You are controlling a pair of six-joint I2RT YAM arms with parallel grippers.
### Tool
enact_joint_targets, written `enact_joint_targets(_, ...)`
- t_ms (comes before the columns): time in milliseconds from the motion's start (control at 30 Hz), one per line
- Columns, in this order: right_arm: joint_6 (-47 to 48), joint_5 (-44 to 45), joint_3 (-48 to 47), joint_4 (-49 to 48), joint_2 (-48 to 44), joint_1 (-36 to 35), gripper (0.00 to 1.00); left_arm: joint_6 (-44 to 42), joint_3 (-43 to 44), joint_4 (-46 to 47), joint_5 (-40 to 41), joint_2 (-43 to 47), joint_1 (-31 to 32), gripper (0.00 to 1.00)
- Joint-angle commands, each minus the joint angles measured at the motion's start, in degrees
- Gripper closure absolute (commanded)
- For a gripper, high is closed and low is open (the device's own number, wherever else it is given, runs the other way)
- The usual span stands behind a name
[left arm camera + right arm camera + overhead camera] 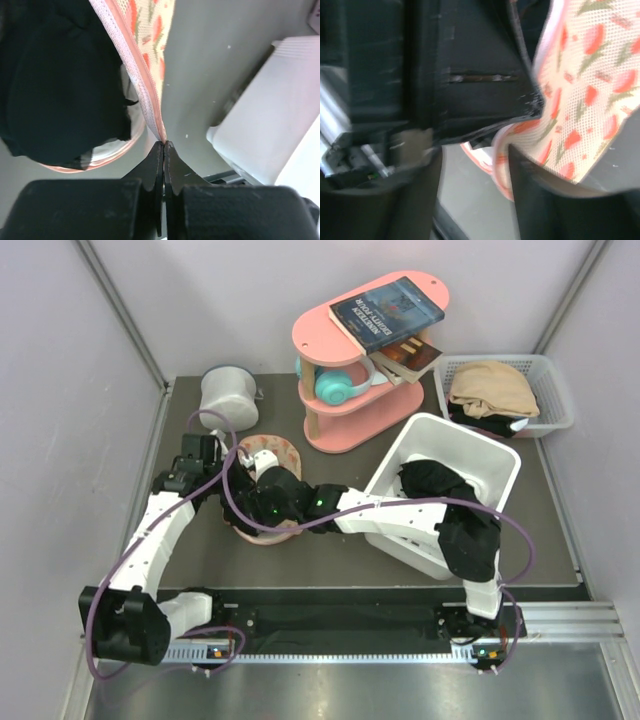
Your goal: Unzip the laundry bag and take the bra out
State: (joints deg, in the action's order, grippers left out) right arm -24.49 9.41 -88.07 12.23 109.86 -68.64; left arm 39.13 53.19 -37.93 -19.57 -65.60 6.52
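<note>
The laundry bag point(272, 452) lies left of centre on the table, pink-beige with red and green motifs. My left gripper point(230, 462) is at its upper left edge. In the left wrist view that gripper point(164, 144) is shut on the bag's pink zip seam point(150, 100). Dark soft fabric point(60, 85) sits inside the bag's pink rim; it looks like the bra, but I cannot be sure. My right gripper point(258, 492) reaches over the bag's middle. In the blurred right wrist view it point(472, 150) stands open, with the printed bag's edge between its fingers.
A white bin point(500, 465) holding black clothes sits tilted under the right arm. Behind it stands a slotted white basket point(555, 380) with a tan garment. A pink shelf point(365, 350) carries books and teal headphones. A grey-white cylinder point(228, 390) stands at the back left.
</note>
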Motion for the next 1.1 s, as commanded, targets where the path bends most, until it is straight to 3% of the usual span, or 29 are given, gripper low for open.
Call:
enact_joint_targets(0,-0.56,6.84,-1.84,1.57,0.18,-1.06,0.6,2.17,2.45,3.39,-2.49,1.71,0.42,1.0)
enact_joint_targets(33,-0.82,8.16,-0.97,1.74,0.0,-0.97,0.81,2.26,2.45,3.57,-2.92,1.88,0.42,1.0)
enact_joint_targets(133,-2.49,10.45,1.75,1.83,-1.23,-0.97,1.0,2.53,2.27,5.14,-5.11,2.15,0.42,1.0)
enact_joint_targets(200,-3.46,11.59,2.73,2.1,-2.28,-0.88,1.0,2.26,2.53,5.41,-5.65,2.06,0.42,0.91)
enact_joint_targets(233,-3.81,12.99,3.51,2.45,-2.63,-0.79,1.0,2.0,2.88,5.15,-5.39,1.97,0.42,0.81)
enact_joint_targets(300,-4.77,14.49,4.13,3.76,-3.86,-0.36,1.0,0.6,4.29,3.49,-3.46,1.97,0.42,0.7)
enact_joint_targets(333,-5.3,15.89,4.92,4.29,-4.48,-0.18,1.0,0.24,4.99,2.78,-2.85,1.97,0.42,0.57)
enact_joint_targets(433,-6.88,17.83,7.72,5.17,-7.46,1.31,1.0,-0.81,7.45,0.59,0.67,2.41,0.24,0.35)
enact_joint_targets(567,-10.74,18.54,12.21,6.49,-12.38,4.47,1.0,-2.57,9.82,-1.0,2.96,3.38,-1.25,0.21)
enact_joint_targets(800,-15.32,18.63,17.76,10.0,-16.88,12.03,1.0,-7.31,8.16,-4.43,1.65,2.41,-8.61,0.16)
enact_joint_targets(1067,-17.52,18.01,16.62,18.0,-14.16,13.53,1.0,-11.27,7.1,-6.8,4.63,2.5,-10.48,0.15)
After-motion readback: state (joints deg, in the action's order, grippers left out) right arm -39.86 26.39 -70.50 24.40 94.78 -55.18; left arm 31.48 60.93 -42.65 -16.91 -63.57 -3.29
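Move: The left fingers already pinch the laundry bag's flap edge; the bra lies in the bag about 11 cm below that hand, some 3 cm ahead and 3 cm left. The pot is about 22 cm ahead of the left hand, 7 cm left and 7 cm lower. From the open right hand, the flap edge is about 2 cm ahead, 1 cm right and nearly level; the white basket's middle lies some 40 cm right, 6 cm ahead and 8 cm lower. The right fingers close on the flap edge beside the left's grip, then the left lets go and opens wide. Keeping its pinch, the right hand draws the flap about 18 cm right towards the basket, dipping slightly and then swinging some 8 cm forward, turning about 35 degrees clockwise. The freed left hand rises, then shifts left over the bag. ##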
